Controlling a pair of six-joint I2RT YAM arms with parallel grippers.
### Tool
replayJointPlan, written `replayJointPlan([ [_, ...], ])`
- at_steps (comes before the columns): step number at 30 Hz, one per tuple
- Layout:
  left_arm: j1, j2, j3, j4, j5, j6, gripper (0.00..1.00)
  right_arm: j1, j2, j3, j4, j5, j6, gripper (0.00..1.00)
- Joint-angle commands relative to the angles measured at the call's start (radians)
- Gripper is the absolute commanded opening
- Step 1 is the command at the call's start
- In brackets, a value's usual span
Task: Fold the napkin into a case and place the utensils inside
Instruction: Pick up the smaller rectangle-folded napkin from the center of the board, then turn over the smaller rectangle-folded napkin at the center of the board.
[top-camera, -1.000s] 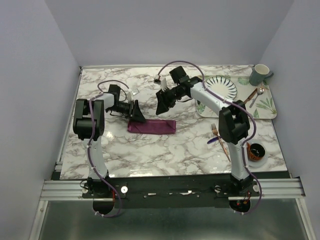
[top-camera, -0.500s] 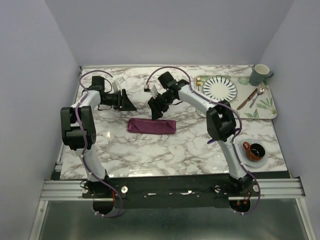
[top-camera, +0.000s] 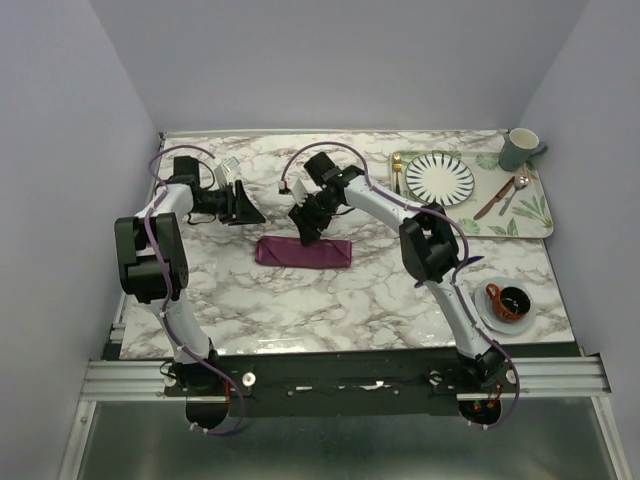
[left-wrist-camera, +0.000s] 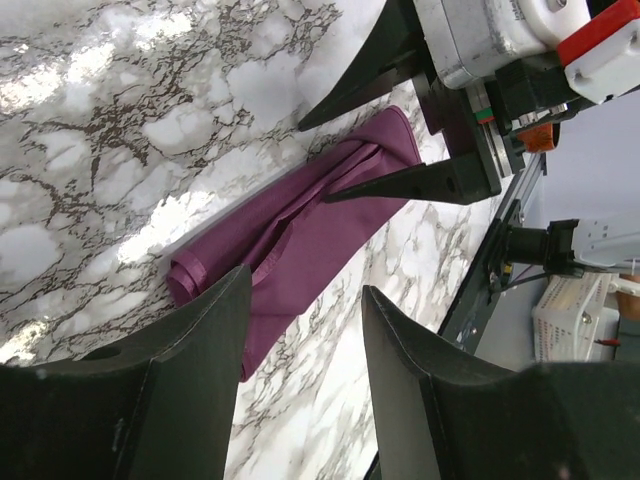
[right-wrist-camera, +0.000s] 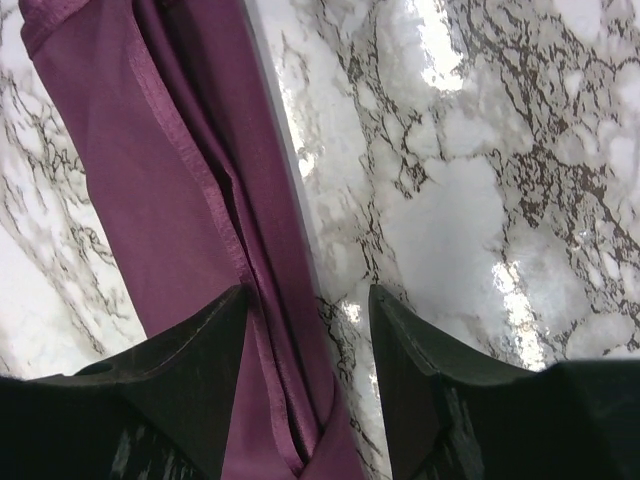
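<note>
The napkin lies folded into a narrow plum-purple case on the marble table. In the left wrist view the case sits beyond my open left gripper, which hovers apart from it. In the top view the left gripper is up and to the left of the cloth. My right gripper hangs open just above the case's far edge. Its view shows the cloth's layered folds under the right gripper. Nothing is held. The fork on the table is hidden behind the right arm.
A leaf-patterned tray at the back right carries a striped plate, a gold utensil, a silver spoon and a brown utensil. A grey mug stands behind. A cup on a saucer sits front right.
The left arm swung back and left, away from the napkin. The right gripper moved left and down to the case's far edge. The right arm's elbow now covers the fork on the table.
</note>
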Motion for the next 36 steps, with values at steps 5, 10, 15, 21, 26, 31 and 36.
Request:
replayJointPlan([
  [5, 0.031, -0.043, -0.025, -0.001, -0.001, 0.021, 0.57, 0.013, 0.045, 0.018, -0.055, 0.051, -0.057, 0.45],
  [10, 0.04, -0.034, -0.016, -0.003, -0.002, 0.027, 0.57, 0.013, 0.036, 0.009, -0.066, 0.016, -0.072, 0.29],
  [15, 0.048, -0.027, -0.005, -0.01, -0.008, 0.031, 0.57, 0.013, 0.016, 0.007, -0.061, 0.005, -0.085, 0.01],
  [21, 0.056, -0.037, 0.009, -0.006, -0.033, 0.033, 0.63, 0.003, -0.061, -0.011, 0.015, 0.077, -0.106, 0.01],
  [26, 0.07, -0.041, 0.047, -0.003, -0.082, 0.047, 0.71, 0.0, -0.127, -0.037, 0.118, 0.192, -0.198, 0.0],
  [31, 0.093, -0.041, 0.084, -0.001, -0.105, 0.045, 0.99, 0.003, -0.171, -0.111, 0.257, 0.313, -0.299, 0.01],
  [36, 0.115, -0.043, 0.09, 0.008, -0.128, 0.036, 0.99, 0.02, -0.207, -0.229, 0.541, 0.484, -0.355, 0.01],
])
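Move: The folded napkin's middle is about 4 cm back and 2 cm left of the right hand, a centimetre or so below it, with the fingers astride its far long edge. The gold spoon at the tray's near-left corner area lies some 16 cm ahead and 20 cm right of that hand, and the striped plate about 14 cm ahead and 30 cm right. From the left hand the napkin's middle is roughly 12 cm right, 6 cm back and 8 cm below. The napkin's far long edge, just right of its middle, gets pinched as the right fingers shut after sinking barely half a centimetre. The right hand, keeping its pinch, then swings forward about 7 cm and up about 6, its fingertips tipping forward some 30 degrees. The left hand backs away leftward and a little forward, opening wide. ##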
